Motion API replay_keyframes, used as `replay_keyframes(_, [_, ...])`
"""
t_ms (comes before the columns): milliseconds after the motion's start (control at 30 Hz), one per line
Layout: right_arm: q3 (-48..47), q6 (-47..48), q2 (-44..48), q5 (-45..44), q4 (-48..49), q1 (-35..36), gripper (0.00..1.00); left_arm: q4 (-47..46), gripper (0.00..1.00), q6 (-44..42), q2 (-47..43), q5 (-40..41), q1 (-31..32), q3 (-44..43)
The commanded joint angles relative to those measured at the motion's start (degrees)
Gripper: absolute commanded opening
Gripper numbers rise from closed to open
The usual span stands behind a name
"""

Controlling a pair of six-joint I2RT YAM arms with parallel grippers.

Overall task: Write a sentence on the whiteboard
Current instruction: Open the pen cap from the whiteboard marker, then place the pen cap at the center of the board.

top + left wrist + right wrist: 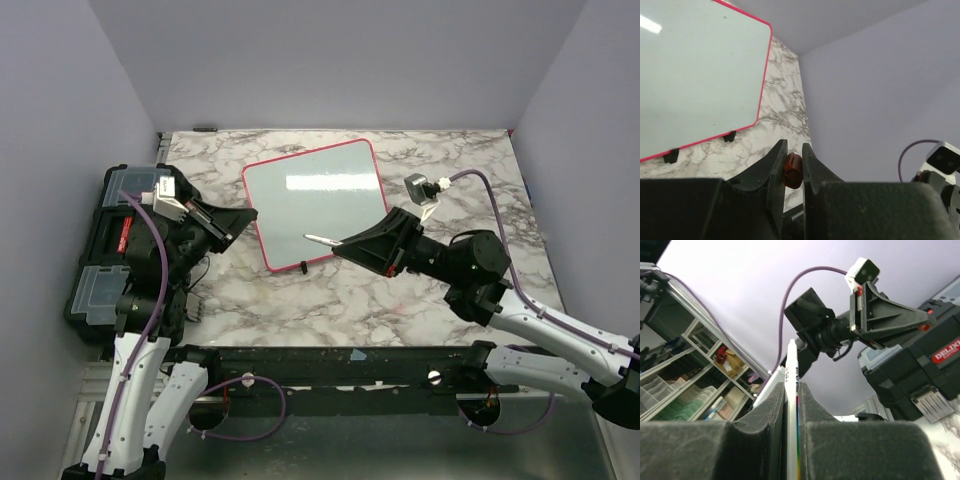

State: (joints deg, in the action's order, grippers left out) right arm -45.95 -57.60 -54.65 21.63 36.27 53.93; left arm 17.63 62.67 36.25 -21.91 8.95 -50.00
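The whiteboard (315, 200), blank with a red-pink frame, lies flat on the marble table; its corner also fills the upper left of the left wrist view (695, 75). My right gripper (342, 245) is shut on a white marker (320, 239), which sticks out over the board's near edge. In the right wrist view the marker (791, 360) stands upright between the jaws of that gripper (792, 386). My left gripper (245, 215) hangs at the board's left edge, shut on a small red cap (793, 171) between the jaws (792, 146). Whether the marker touches the board I cannot tell.
A black toolbox (105, 240) with clear-lidded compartments stands at the table's left edge, behind the left arm; it also shows in the right wrist view (920, 375). Grey walls close in the table on the left, back and right. Small black clips (729, 136) sit on the board's frame.
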Motion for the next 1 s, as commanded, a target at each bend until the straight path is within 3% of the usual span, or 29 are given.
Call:
replay_keyframes(0, [0.92,3.6,2.95,-2.29,-6.61,0.26,0.01,7.62,0.0,-5.61,-0.98,5.85,-0.6,-2.76])
replay_keyframes(233, [-0.38,7.87,7.25,-7.71,-16.8,0.26,0.01,10.01,0.0,-8.2,0.46,9.41,-0.6,4.53])
replay_keyframes(633, [-1.68,11.66,12.64,-16.06,-30.98,0.24,0.01,5.72,0.0,-5.76,9.99,13.08,-0.09,16.73])
replay_keyframes(967, [-1.61,12.55,14.75,-20.49,-37.85,0.22,0.01,7.4,0.0,-4.84,17.25,19.78,3.68,18.67])
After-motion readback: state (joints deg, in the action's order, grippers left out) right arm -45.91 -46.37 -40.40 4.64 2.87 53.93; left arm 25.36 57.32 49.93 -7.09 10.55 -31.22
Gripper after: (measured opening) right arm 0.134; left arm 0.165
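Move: The left hand, already holding the red cap, goes for the bare marble beside the whiteboard's near-left corner: about 3 cm ahead, 4 cm left and some 33 cm below it. The whiteboard's middle lies about 23 cm ahead and 12 cm right of this hand, the black toolbox roughly 5 cm ahead and 33 cm left. From the right hand, holding the uncapped marker, the board's middle is about 35 cm ahead, 4 cm left and 40 cm down. Still pinching the separated cap, the left hand sinks about 24 cm towards the bare table off the whiteboard's near-left corner, its fingers tipping down some 35 degrees. The right hand keeps the uncapped marker in its grip, draws about 5 cm right and 6 cm down while easing forward, and swings clockwise some 20 degrees with its fingers levelling out. ##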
